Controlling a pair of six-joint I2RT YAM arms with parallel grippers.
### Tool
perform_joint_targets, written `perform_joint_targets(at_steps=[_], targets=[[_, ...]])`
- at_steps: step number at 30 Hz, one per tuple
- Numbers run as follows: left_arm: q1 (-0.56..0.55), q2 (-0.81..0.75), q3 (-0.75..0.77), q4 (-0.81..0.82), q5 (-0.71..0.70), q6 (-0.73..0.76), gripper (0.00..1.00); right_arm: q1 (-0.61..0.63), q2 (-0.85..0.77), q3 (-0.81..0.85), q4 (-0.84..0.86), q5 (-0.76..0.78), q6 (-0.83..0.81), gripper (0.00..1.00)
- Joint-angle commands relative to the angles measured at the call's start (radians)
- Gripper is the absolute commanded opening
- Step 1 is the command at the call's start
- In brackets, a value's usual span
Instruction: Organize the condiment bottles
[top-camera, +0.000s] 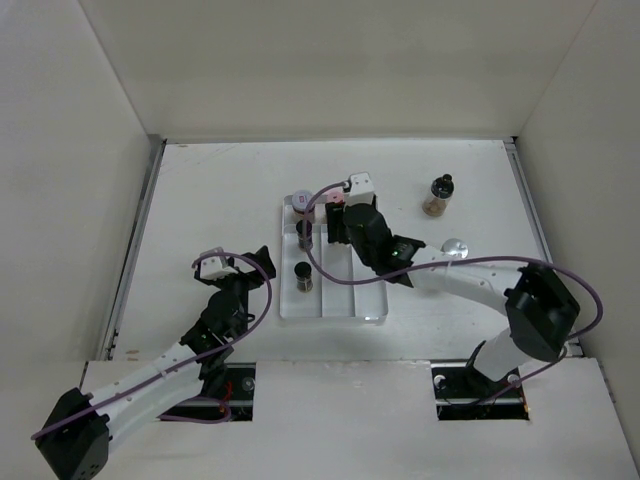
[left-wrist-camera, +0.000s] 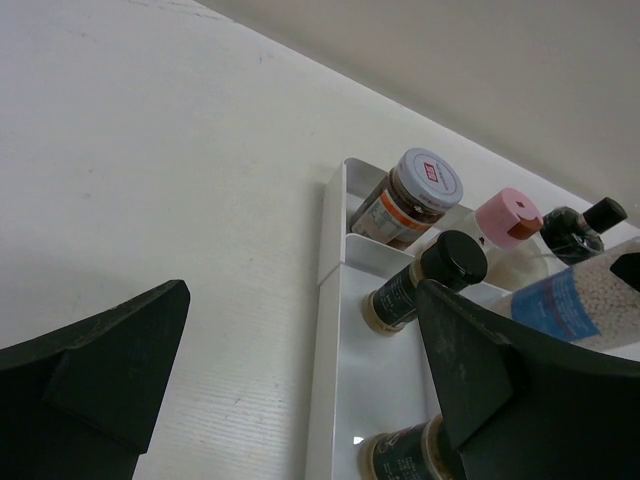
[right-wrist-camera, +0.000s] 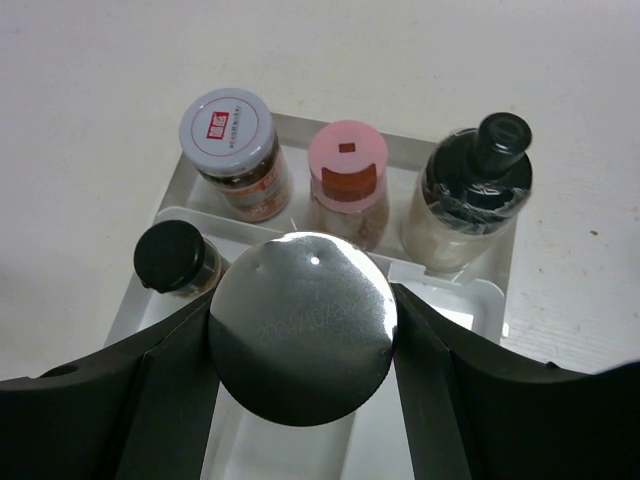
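My right gripper is shut on a silver-lidded bottle and holds it over the middle lane of the clear tray. In the tray's far row stand a white-lidded jar, a pink-capped shaker and a clear bottle with a black knob cap. A dark black-lidded jar stands in the left lane, and a second one stands nearer. Another knob-capped bottle stands on the table at the back right. My left gripper is open and empty, left of the tray.
A silver lid shows on the table beside my right arm. White walls close in the table on the left, back and right. In the left wrist view the tray's left wall lies between my open fingers.
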Motion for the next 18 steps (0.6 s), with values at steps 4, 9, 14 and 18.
perform_joint_targets(at_steps=[4, 9, 14, 18], targets=[[-0.001, 0.002, -0.01, 0.056, 0.01, 0.009, 1.0, -0.009, 0.083, 0.083, 0.149, 0.0, 0.004, 0.62], [-0.001, -0.003, -0.01, 0.055, 0.01, 0.009, 1.0, -0.013, 0.113, 0.049, 0.183, 0.008, 0.015, 0.75], [-0.003, -0.01, -0.012, 0.056, 0.01, 0.01, 1.0, -0.01, 0.011, 0.015, 0.171, 0.008, 0.017, 0.96], [-0.011, -0.024, -0.01, 0.049, 0.01, 0.01, 1.0, -0.01, -0.207, -0.101, 0.139, 0.049, 0.029, 1.0]])
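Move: The silver-lidded jar is already in my right hand, almost over its spot at the far end of the tray's middle compartment: about 1 cm ahead, 1 cm left and some 7 cm below. The small black-capped bottle stands about 8 cm left and 2 ahead. Roughly 9 cm ahead are the pink-capped bottle, 1 cm left, and the black pump bottle, 5 cm right. From my left hand the spot is about 9 cm ahead and 20 right, 4 below. I lower the jar about 4 cm with my right hand, easing a little forward and left, down into the middle compartment. There I open my fingers from their hold to fully wide and let go of the jar, then lift briskly some 4–5 cm, drawing slightly back and to the right off it. ##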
